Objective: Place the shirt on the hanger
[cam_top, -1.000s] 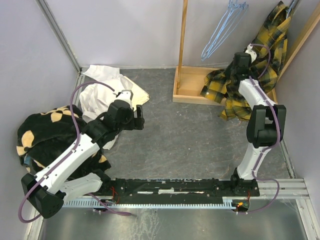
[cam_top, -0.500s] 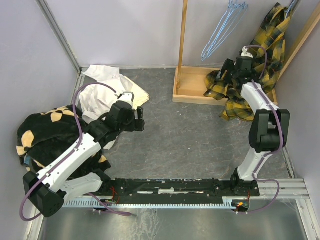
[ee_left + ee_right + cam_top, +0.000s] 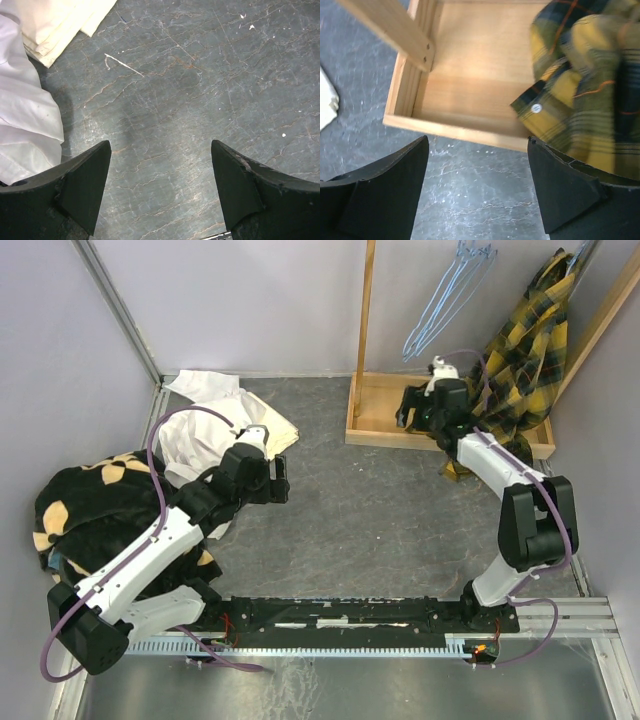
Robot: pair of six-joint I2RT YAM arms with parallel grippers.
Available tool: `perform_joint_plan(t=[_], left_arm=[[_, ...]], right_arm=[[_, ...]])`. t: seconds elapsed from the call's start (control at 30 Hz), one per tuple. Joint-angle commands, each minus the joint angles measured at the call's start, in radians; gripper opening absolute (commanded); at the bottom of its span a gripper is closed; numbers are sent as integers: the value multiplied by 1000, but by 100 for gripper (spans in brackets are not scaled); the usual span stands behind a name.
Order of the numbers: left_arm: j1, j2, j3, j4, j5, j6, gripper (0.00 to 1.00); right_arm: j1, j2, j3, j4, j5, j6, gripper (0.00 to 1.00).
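The yellow and black plaid shirt [image 3: 528, 345] hangs at the back right from a point near the top corner. Its lower end reaches the wooden tray. In the right wrist view the shirt [image 3: 585, 85] fills the upper right, with a white button showing on one edge. A light-blue wire hanger [image 3: 448, 295] hangs from the rack, left of the shirt. My right gripper [image 3: 406, 412] [image 3: 477, 141] is open and empty, just left of the shirt over the tray's front edge. My left gripper [image 3: 283, 476] [image 3: 161, 145] is open and empty above the bare floor.
The wooden tray [image 3: 385, 420] [image 3: 470, 100] with its upright post [image 3: 365, 310] stands at the back. A white garment [image 3: 200, 430] [image 3: 25, 115] and a black fleece with tan patches [image 3: 90, 505] lie at the left. Walls close in on three sides.
My right gripper opened and let go of the shirt, then swung left and down to the tray's front edge. The shirt's lower part dropped to hang straighter. The left arm barely moved.
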Motion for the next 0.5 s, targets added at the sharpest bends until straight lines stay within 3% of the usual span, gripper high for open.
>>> perform_joint_plan(t=[0.0, 0.1, 0.27, 0.47], left_arm=[[4, -23, -19, 48, -13, -14, 87], [6, -22, -42, 65, -2, -19, 87], [6, -15, -48, 64, 34, -19, 87], [5, -54, -64, 57, 32, -22, 86]], right_arm=[[79, 3, 12, 53, 73, -95, 87], [109, 54, 48, 38, 39, -109, 83], [135, 137, 106, 36, 33, -73, 56], [170, 297, 279, -44, 66, -31, 55]])
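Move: The front rim of the rack's wooden tray, near its left end, lies about 10 cm to the right hand's left, some 4 cm ahead and 12 cm below. The foot of the rack's left post is roughly 15 cm left and 11 cm ahead of that hand. The shirt already hangs on the rack, its middle about 25 cm to the hand's right and 10 cm ahead. From the left hand, that rim stretch is some 26 cm ahead and 25 cm right. Swing the empty right gripper left about 7 cm, away from the hanging shirt and towards the left end of the tray's front rim, sinking about 5 cm as you go and easing forward only at the finish. Turn the wrist slightly counter-clockwise, tip it down a touch, and draw the wide-open fingers in to about half open. ##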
